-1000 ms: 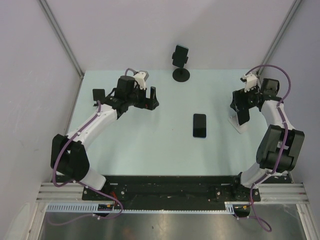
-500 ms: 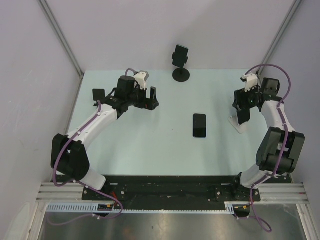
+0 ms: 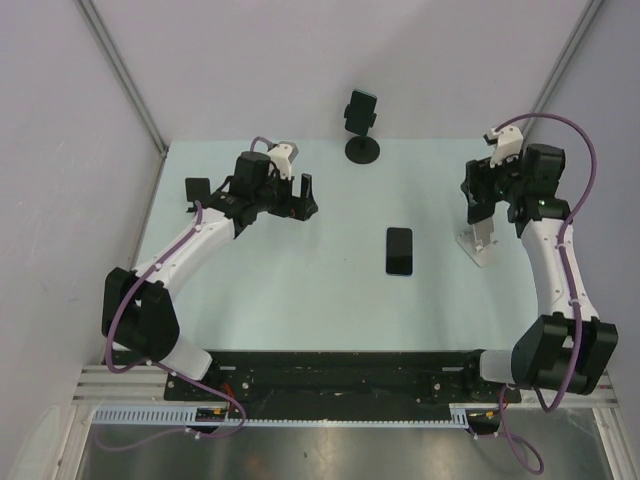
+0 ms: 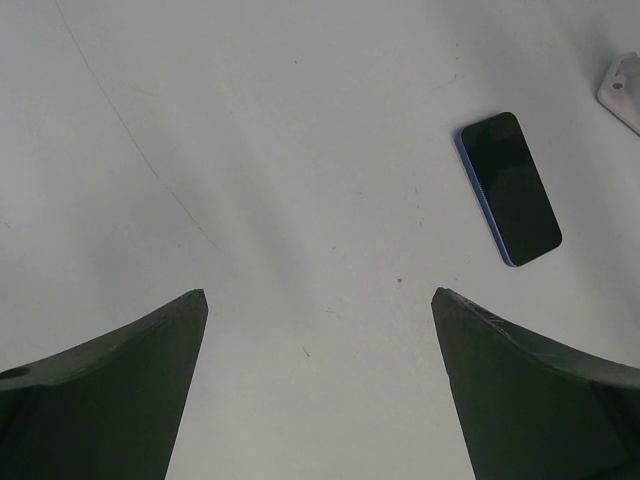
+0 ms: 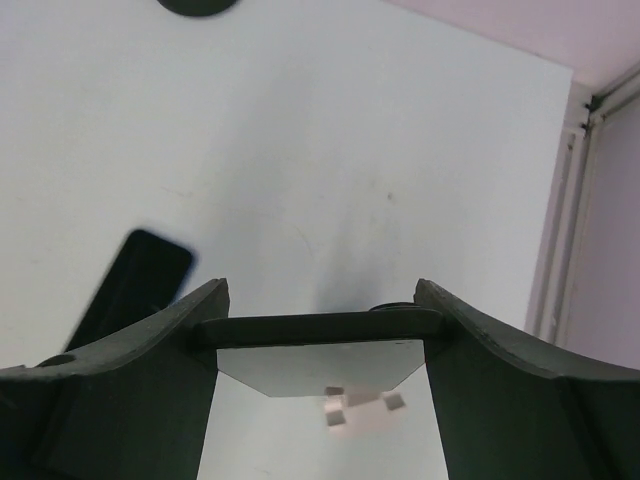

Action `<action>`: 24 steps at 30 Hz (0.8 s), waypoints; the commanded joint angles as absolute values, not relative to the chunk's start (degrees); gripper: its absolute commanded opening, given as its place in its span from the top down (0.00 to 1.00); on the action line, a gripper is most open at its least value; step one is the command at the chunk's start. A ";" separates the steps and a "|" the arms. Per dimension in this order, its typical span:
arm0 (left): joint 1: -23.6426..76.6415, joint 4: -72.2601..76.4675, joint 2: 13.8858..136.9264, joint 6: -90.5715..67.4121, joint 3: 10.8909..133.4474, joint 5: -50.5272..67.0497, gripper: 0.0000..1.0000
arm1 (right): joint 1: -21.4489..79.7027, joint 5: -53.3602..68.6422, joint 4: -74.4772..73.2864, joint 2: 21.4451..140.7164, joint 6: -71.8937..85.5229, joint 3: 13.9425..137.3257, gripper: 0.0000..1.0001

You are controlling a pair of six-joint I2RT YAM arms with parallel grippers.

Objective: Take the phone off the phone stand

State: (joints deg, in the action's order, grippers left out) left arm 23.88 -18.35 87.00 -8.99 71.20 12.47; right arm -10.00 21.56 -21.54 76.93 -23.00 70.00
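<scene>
My right gripper is shut on a black phone, gripping it by its two side edges. The phone stands upright with its glossy screen toward the wrist camera, held just above the white phone stand at the right of the table. My left gripper hangs wide open over the back left of the table, with nothing between its fingers.
A second dark phone with a blue edge lies flat mid-table. A black round-based stand holding another device stands at the back edge. The white stand's corner shows in the left wrist view.
The right gripper closed on the phone and rose toward the back, lifting it off the white stand, which now shows more fully. The left arm has not moved.
</scene>
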 commanded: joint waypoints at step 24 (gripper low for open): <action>24.43 -17.93 73.76 -8.79 57.93 8.45 0.00 | 31.11 -2.20 -38.93 98.34 18.71 88.68 1.00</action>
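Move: The right hand already holds a phone by its upper end, and is bound for the bare table just left of a lying phone: about 24 cm left, 3 back and 25 below. The lying phone is some 17 cm left and 2 back, also 25 below; the emptied white stand stands almost straight beneath, 2 back. The black stand is 28 cm ahead and 24 left. From the left hand, that bare spot is about 16 cm right, level fore and aft, 20 below. Still pinching the phone's upper end, the right hand sweeps about 25 cm left, away from the white stand and across above the lying phone, rising some 3 cm before sinking about 9, while the fingers tip down some 25 degrees. Late on, the open left hand backs off about 4 cm, mostly back towards its base. ##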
